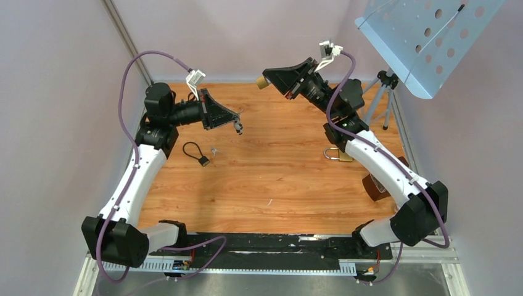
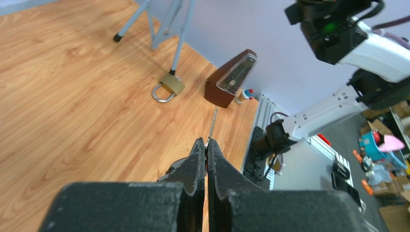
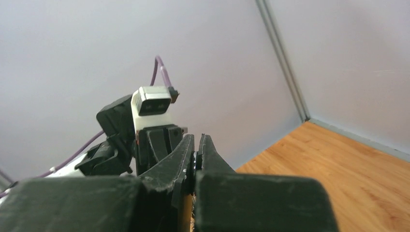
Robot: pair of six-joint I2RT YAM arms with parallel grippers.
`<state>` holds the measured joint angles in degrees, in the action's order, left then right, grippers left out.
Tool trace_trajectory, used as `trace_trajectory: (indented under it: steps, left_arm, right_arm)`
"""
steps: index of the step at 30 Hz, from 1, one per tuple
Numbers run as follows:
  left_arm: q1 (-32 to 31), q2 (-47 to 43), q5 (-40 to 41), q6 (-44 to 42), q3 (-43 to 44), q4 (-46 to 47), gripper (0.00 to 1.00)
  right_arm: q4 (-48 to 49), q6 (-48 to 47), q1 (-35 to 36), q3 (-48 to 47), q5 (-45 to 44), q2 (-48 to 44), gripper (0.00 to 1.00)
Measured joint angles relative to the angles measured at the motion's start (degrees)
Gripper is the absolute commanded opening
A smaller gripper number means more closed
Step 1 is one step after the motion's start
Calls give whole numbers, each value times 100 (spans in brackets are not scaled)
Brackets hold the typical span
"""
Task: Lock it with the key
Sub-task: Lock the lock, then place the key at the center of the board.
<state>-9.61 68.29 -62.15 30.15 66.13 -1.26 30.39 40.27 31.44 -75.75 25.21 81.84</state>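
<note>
My left gripper [image 1: 238,127] is shut on a thin silver key [image 2: 212,123], held above the wooden table; in the left wrist view the blade sticks out past the closed fingertips [image 2: 206,142]. My right gripper [image 1: 266,79] is raised at the back centre and is shut on a small brass padlock [image 1: 261,82]. In the right wrist view only a brass sliver of the padlock [image 3: 187,214] shows between the closed fingers [image 3: 197,140]. The two grippers face each other, a short gap apart.
A second brass padlock [image 1: 338,155] lies at the right, also in the left wrist view [image 2: 170,85]. A brown metronome [image 1: 375,185] stands near it. A black cable lock [image 1: 196,152] and small keys [image 1: 214,150] lie at the left. A music stand tripod [image 1: 385,92] stands back right.
</note>
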Motion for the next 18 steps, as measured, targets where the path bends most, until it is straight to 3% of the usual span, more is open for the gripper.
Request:
trace_trajectory:
  steps: [7, 18]
  left_arm:
    - [0, 448, 1327, 76, -39, -398, 0]
    - [0, 2437, 3128, 708, -588, 616, 0]
  right_arm:
    - [-636, -232, -76, 0, -306, 282, 0]
    - [-1567, -614, -79, 39, -144, 1954, 0]
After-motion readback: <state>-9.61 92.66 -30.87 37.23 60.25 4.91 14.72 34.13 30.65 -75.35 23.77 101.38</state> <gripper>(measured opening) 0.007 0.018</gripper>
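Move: The open table I am taking things to is about 16 cm ahead of my left hand, 3 cm left and 36 cm below. The small padlock in my right hand is some 6 cm ahead of my left, 5 cm right and 8 cm higher. On the table, the loose keys lie about 15 cm ahead of my left hand and 11 cm left. From my right hand, open table lies 9 cm ahead, 3 cm left and 46 cm below; the big padlock is 8 cm ahead, 25 cm right. I lower both hands together towards the open table, slowly at first, then quickly, carrying them forward. My left hand keeps its pinch on the key with the grey fob, sinking about 20 cm while going 15 cm forward, swinging some 30 degrees counter-clockwise and tipping down. My right hand keeps the small padlock, sinks about 23 cm, eases forward and leftward, and tilts down too. ##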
